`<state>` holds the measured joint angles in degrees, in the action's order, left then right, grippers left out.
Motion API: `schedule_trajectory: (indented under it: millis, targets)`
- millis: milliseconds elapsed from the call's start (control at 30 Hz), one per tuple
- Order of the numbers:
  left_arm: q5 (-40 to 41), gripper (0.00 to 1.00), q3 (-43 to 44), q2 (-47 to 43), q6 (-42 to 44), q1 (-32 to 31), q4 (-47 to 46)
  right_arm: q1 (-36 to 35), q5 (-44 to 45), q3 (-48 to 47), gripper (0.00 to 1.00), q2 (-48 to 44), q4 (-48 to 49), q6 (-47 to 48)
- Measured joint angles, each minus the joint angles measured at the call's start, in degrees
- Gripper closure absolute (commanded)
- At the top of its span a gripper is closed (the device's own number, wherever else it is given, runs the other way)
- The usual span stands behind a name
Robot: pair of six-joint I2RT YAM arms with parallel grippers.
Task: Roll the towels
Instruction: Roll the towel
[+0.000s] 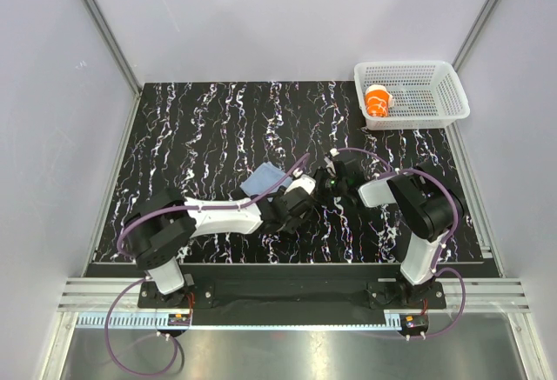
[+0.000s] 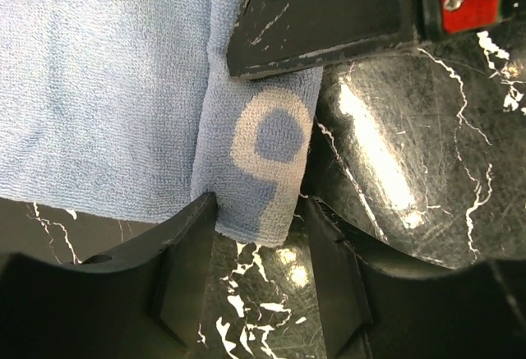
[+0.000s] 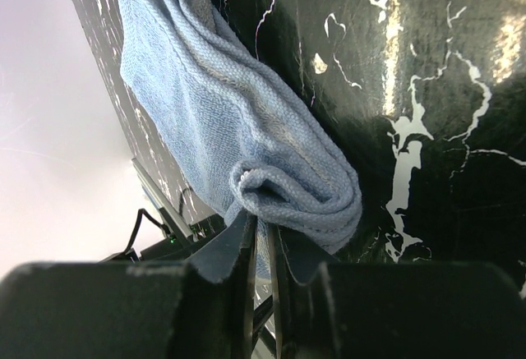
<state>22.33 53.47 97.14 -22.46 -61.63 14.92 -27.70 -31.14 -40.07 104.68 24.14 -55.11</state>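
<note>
The pale blue towel (image 1: 264,178) lies on the black marbled table, partly rolled. In the left wrist view its rolled part (image 2: 259,154), with a white printed figure, points at my left gripper (image 2: 261,211). That gripper is open, its fingertips either side of the roll's end and the left one touching the cloth. My right gripper (image 3: 265,227) is shut on the curled edge of the blue towel (image 3: 246,129). Both grippers meet at the table's middle: the left gripper (image 1: 303,192) and the right gripper (image 1: 330,175). The orange towel (image 1: 377,102) sits rolled in the basket.
A white mesh basket (image 1: 452,93) stands at the table's far right corner. Grey walls and metal rails bound the table on all sides. The right gripper's black finger (image 2: 329,22) crosses the top of the left wrist view.
</note>
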Motion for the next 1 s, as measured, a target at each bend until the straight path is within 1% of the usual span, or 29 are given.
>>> schedule_trajectory:
  millis: [100, 233, 267, 300, 533, 733, 1000]
  targets:
    - [0.39, 0.49, 0.09, 0.61, 0.13, -0.11, -0.44, 0.0, -0.07, -0.11, 0.83, 0.15, 0.0, -0.02]
    - [0.94, 0.62, 0.46, 1.42, 0.94, -0.2, -0.57, 0.0, -0.28, -0.52, 0.83, 0.39, -0.11, 0.02]
    - [1.11, 0.69, 0.37, 1.46, 1.22, -0.2, -0.74, 0.0, -0.31, -0.66, 0.82, 0.42, -0.33, 0.04]
    - [1.16, 0.72, 0.24, 1.46, 1.31, -0.2, -1.11, 0.0, -0.31, -0.81, 0.82, 0.42, -0.55, 0.09]
    - [1.55, 0.89, -1.99, 0.52, 1.97, -0.2, -4.76, 0.39, -0.87, -1.73, 0.82, 0.5, -2.25, 1.09]
    - [1.03, 0.94, -2.1, 0.52, 2.27, -0.17, -5.75, 1.7, -2.38, -3.04, 0.8, 0.87, -4.68, 2.29]
    - [0.15, 0.95, -2.8, 0.13, 2.38, 0.04, -7.19, 4.13, -5.38, -5.66, 0.8, 2.73, -7.45, 3.93]
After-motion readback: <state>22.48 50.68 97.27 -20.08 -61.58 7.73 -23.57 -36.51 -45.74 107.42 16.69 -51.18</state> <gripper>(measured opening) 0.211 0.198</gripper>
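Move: Between the left hand's half-open fingers, about 1 cm ahead and 1 cm below the hand point, sits the near end of the blue towel's folded strip. The towel's flat part spreads about 7 cm to the left and 5 cm ahead of that hand. The right hand already pinches the same strip farther out; from it the near end lies some 6 cm back, 1 cm left and 1 cm below. Closing on the near end of the strip, the left fingers pinch the terry cloth from both sides while the hand barely shifts, easing under 1 cm forward and to the right. The right hand keeps its pinch and at first stays put, then draws away from the left hand, about 1.5 cm forward and 1 cm to the right, level over the table. ##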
